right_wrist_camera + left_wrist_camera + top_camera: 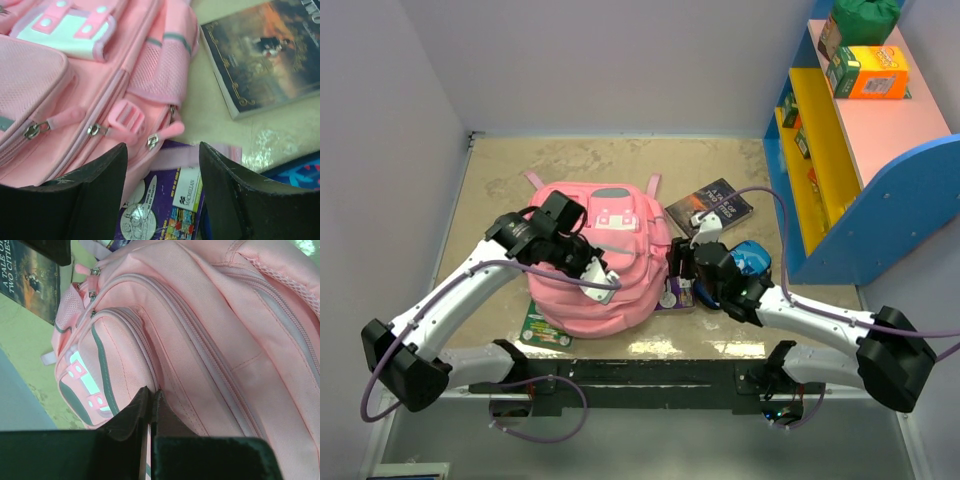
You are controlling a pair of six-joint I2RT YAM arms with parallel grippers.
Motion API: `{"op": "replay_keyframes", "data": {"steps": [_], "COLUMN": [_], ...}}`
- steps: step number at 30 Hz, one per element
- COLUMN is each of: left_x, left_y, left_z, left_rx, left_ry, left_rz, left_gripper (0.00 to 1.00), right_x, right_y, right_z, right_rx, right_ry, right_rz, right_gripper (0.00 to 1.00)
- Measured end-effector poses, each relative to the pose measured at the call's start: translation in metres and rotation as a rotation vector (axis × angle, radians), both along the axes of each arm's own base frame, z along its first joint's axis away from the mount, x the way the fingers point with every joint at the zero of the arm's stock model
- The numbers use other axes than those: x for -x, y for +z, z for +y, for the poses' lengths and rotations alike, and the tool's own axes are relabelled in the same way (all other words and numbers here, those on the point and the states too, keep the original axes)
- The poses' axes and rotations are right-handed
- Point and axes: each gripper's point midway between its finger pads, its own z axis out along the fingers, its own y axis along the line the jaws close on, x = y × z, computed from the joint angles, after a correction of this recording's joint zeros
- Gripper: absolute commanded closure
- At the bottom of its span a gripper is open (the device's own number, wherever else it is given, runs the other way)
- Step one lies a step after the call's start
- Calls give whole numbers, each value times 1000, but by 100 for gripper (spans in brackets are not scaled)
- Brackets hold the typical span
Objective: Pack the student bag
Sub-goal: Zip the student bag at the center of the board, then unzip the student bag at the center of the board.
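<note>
The pink student bag (pixel 605 265) lies flat in the middle of the table, front pockets up. My left gripper (pixel 607 284) rests on its near side. In the left wrist view that gripper (pixel 151 391) is shut, with its tips pressed against the bag's fabric (pixel 210 340) by a zip seam. I cannot tell whether any cloth is pinched. My right gripper (pixel 682 268) sits at the bag's right edge. In the right wrist view it (pixel 162 150) is open around a silver zip slider with a pink pull tab (pixel 156 140), without touching it.
A purple Macmillan book (pixel 187 197) lies partly under the bag's right edge. A dark novel (pixel 710 207) lies behind it, and a blue pencil case (pixel 752 258) is beside my right arm. A green book (pixel 545 326) peeks out at the bag's near left. A coloured shelf (pixel 860 170) stands at the right.
</note>
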Motion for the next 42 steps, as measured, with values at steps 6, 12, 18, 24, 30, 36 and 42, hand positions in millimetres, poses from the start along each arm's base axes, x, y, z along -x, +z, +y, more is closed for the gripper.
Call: {"op": "replay_keyframes", "data": {"steps": [6,12,18,24,30,36,42], "left_x": [20,31,34,35,37,37,39], "left_y": [9,12,8,3,2,3,3], "left_z": [15,24,26,29,32,33,34], "left_rx": [-8,11,7,0,4,6,6], "left_ry": [-2,9,24,29,33,37,37], "left_rz": [7,-14,3,11,8,5,5], "left_gripper": [100,100,100,100,100,100,100], "right_x": [4,19,36,44,44,42,37], "right_y": [10,17,23,6,-2,-14,-39], "right_z": [25,55,78,83,77,77,75], "right_rx": [58,67,6,4,12,26,68], "right_ry": [239,478,643,701,680,673,670], "right_rz": [-131,-197,-229,-191,-170,-147,-95], "right_gripper": [42,49,55,49,47,52,66]}}
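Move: The bag's main-zip pull, on its right side, lies about 5 cm left of the right hand, 5 cm lower and 1 cm back; from the left hand it is some 9 cm right, 1 cm ahead and 7 cm lower. The front pocket's edge is already at the left fingertips. From the right hand, the novel is about 10 cm ahead, 7 cm right and 11 cm down; the purple workbook about 4 cm back, 5 cm left and equally low. The bag is drawn back and left by the shut left fingers, still on its front-pocket edge, about 5 cm in all and mostly early on. Towards the zip pull on its right side, the right hand swings left 7–8 cm and back about 4, turning some 40 degrees counter-clockwise; after rising slightly it sinks about 6 cm, its open fingers narrowing partway around the pull. ##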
